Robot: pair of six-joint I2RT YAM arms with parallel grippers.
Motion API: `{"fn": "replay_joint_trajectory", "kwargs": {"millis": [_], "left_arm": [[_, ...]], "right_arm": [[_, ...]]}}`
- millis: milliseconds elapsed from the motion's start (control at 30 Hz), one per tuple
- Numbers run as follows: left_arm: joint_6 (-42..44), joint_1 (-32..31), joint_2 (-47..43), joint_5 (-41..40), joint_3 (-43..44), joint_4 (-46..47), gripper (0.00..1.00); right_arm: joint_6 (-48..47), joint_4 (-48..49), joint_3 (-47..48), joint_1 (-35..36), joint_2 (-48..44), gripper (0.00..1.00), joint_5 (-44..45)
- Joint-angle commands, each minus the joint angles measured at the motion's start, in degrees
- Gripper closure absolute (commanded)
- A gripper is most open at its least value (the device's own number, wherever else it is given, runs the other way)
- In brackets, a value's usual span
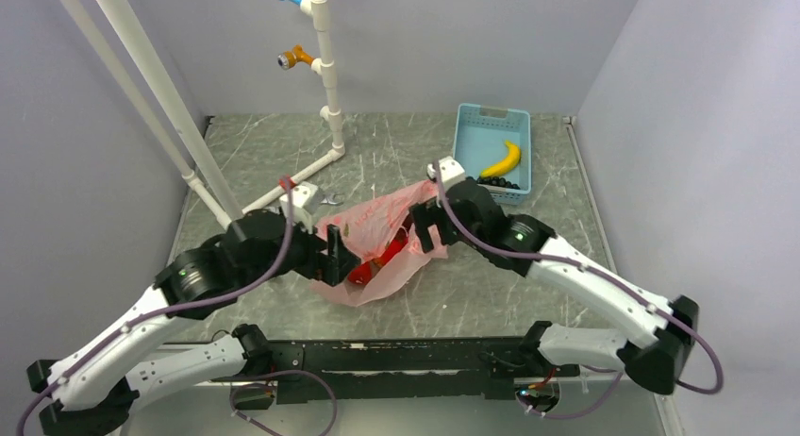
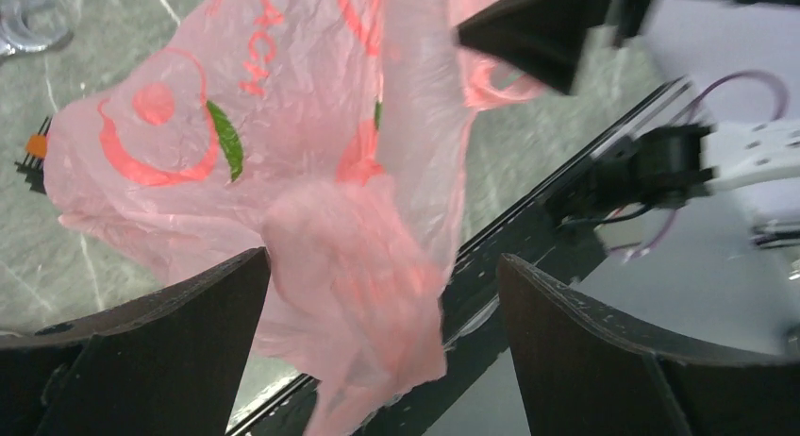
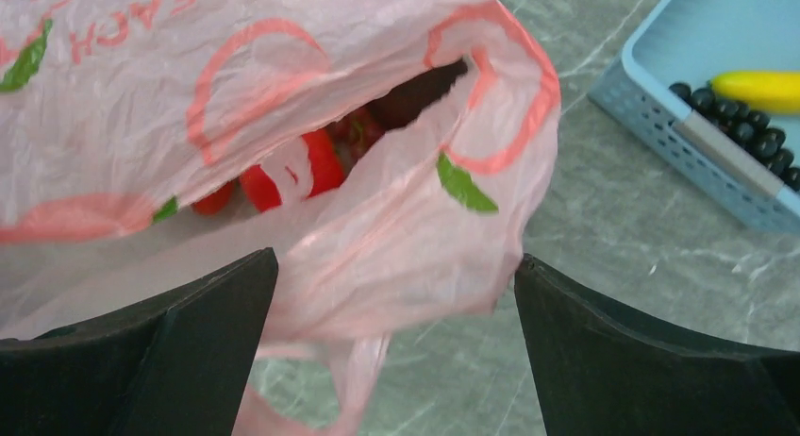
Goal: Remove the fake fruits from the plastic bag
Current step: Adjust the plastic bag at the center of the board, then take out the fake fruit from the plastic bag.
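Observation:
The pink plastic bag [image 1: 377, 230] lies crumpled mid-table between both arms. Through its mouth the fake fruits [image 1: 370, 266] show red. In the right wrist view the bag [image 3: 283, 77] gapes open, with glossy red fruits [image 3: 283, 176] and a darker piece [image 3: 415, 92] inside. My right gripper [image 3: 396, 257] is open, with loose bag film and a handle loop hanging between its fingers, untouched by either pad. It sits at the bag's right end [image 1: 425, 224]. My left gripper [image 2: 384, 266] is open too, and a limp fold of the bag [image 2: 283, 125] droops between its fingers. It stands at the bag's left edge [image 1: 335, 257].
A blue basket [image 1: 492, 148] at the back right holds a yellow banana [image 1: 503, 159] and black grapes [image 1: 500, 182]. A white pipe stand [image 1: 325, 77] rises at the back left, with a small metal wrench [image 1: 330, 198] by its foot. A black rail [image 1: 396, 351] runs along the near edge.

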Motion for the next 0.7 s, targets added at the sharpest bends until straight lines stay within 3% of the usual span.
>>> {"fn": "replay_joint_trajectory", "kwargs": {"millis": [0, 67, 133, 267, 367, 500, 567, 667], "left_arm": [[2.2, -0.1, 1.2, 1.9, -2.1, 2.8, 0.09], [1.0, 0.0, 1.3, 1.1, -3.8, 2.4, 0.22], [-0.7, 0.0, 0.2, 0.9, -6.4, 2.4, 0.36], [-3.5, 0.0, -3.7, 3.0, -12.4, 6.3, 0.59], [-6.5, -0.1, -7.2, -0.1, -15.4, 7.8, 0.82], [-5.8, -0.1, -13.5, -3.0, -20.3, 15.5, 0.99], [-4.5, -0.1, -16.2, -4.5, -21.9, 19.4, 1.0], [-4.2, 0.0, -18.5, -8.5, -23.0, 22.2, 1.0]], "right_arm": [[4.7, -3.5, -6.8, 0.5, -6.4, 0.01, -1.2], [9.2, -5.9, -9.3, 0.4, -5.9, 0.03, 4.3], [16.0, -9.5, -10.5, 0.4, -5.2, 0.17, 12.1], [23.6, -8.6, -16.1, 0.4, -10.3, 0.67, 14.8], [29.4, -6.9, -21.2, 0.3, -18.9, 0.97, 16.2], [33.9, 1.1, -28.9, 0.4, -29.1, 1.0, 10.9], [35.8, 3.9, -31.6, 0.4, -33.1, 1.0, 8.1], [40.2, -2.3, -32.6, 0.4, -36.3, 1.0, 11.6]]}}
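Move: Under my left hand, almost straight below by some 7 cm, is the bunched left handle of the plastic bag. From that hand the red fruits in the bag lie about 5 cm ahead, 5 cm right and well below, and the orange-black brush 13 cm ahead, 9 cm left. For my right hand the bag's right edge lies roughly 4 cm back, 6 cm right and 8 cm below; the blue basket is about 27 cm ahead, 17 cm right. I drop my left hand about 8 cm onto the bag's left handle, shut its wide-open fingers on the handle and begin to lift, some 2 cm. My right hand sweeps about 9 cm right, backing and sinking nearly as far, turns some 25 degrees clockwise, pinches the bag's right edge on the way and eases up slightly, rolling its left side up. ##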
